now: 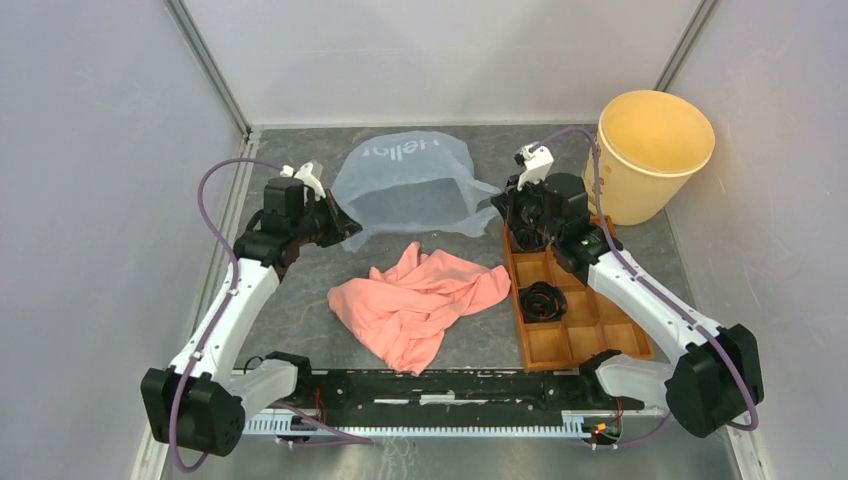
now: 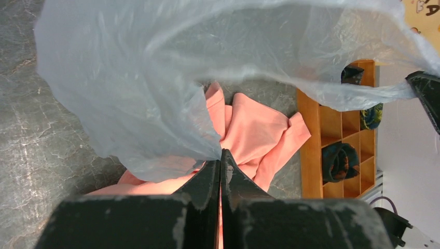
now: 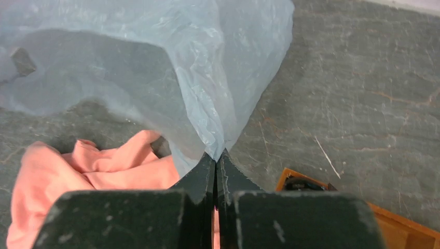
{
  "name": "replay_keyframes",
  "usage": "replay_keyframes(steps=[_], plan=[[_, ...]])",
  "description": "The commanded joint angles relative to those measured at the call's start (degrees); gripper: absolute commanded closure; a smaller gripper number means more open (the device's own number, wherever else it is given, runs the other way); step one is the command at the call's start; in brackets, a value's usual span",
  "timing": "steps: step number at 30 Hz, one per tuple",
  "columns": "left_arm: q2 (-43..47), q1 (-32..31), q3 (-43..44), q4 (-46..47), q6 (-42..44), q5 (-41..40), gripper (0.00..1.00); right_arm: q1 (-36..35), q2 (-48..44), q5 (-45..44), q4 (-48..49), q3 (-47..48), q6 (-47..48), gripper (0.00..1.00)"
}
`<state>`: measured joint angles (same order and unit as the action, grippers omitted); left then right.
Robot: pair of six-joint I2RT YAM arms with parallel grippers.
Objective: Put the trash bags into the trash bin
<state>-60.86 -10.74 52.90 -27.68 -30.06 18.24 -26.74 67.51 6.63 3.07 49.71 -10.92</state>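
Note:
A pale blue translucent trash bag (image 1: 412, 185) hangs spread between both arms above the table, its mouth held wide. My left gripper (image 1: 342, 222) is shut on the bag's left edge; the film (image 2: 135, 93) bunches right at its tips (image 2: 220, 153). My right gripper (image 1: 503, 203) is shut on the bag's right edge, where the plastic (image 3: 207, 78) pinches into its tips (image 3: 216, 154). The trash bin (image 1: 653, 152), a round yellow-tan bucket, stands upright at the back right, behind the right gripper and apart from the bag.
A crumpled pink cloth (image 1: 418, 300) lies in the middle of the table below the bag. A brown compartmented wooden tray (image 1: 582, 325) with dark rolled items lies under the right arm. Grey walls close in the back and both sides.

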Motion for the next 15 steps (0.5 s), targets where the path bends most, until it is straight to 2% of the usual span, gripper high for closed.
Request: replay_keyframes(steps=[1,3,5,7,9,11,12,15], plan=[[1.0,0.0,0.1,1.3,1.3,-3.1,0.98,1.4,-0.1,-2.0,0.4,1.1,-1.7,1.0],[1.9,0.0,-0.8,1.3,0.9,-4.2,0.95,1.5,0.0,-1.6,1.6,1.2,-2.7,1.0],[2.9,0.0,-1.4,0.8,0.2,-4.6,0.85,1.5,0.4,0.1,3.3,1.1,-3.2,1.0],[4.2,-0.1,-1.6,-0.3,0.3,-5.1,0.69,1.5,0.9,0.6,4.0,1.2,-3.5,1.0],[6.0,-0.1,-1.8,-2.3,0.5,-7.3,0.45,1.5,1.1,0.7,4.4,1.4,-3.2,1.0],[7.8,-0.1,-2.1,-4.7,0.2,-9.5,0.26,1.4,1.0,1.0,5.2,1.2,-3.2,1.0],[8.6,-0.2,-2.2,-6.0,-0.2,-10.3,0.19,1.5,0.8,1.2,5.6,0.9,-3.2,1.0],[9.8,-1.3,-2.8,-9.7,-1.1,-14.2,0.07,1.5,0.4,2.1,7.2,0.1,-3.5,1.0]])
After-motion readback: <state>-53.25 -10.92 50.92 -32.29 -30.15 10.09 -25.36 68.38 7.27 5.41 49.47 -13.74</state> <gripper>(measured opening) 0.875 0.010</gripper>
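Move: The trash bag's left mouth corner is pinched in my left fingers, its right corner in my right; the bag's middle is about 9 cm ahead, 10 cm right and 6 cm below my left hand, and 5 cm ahead, 16 cm left and 8 cm below my right. The pink cloth lies about 13 cm back, 14 cm right and 19 cm below my left hand. From my right hand, the trash bin stands 6 cm ahead and 26 cm right, its middle 12 cm lower. I open my left fingers nearly all the way, letting go of the bag's corner, and draw the hand about 3 cm to the left and a little back towards me, away from the bag, swinging its tips a few degrees counter-clockwise. My right hand stays shut on its corner and holds it up almost in place, settling by only about a centimetre. ##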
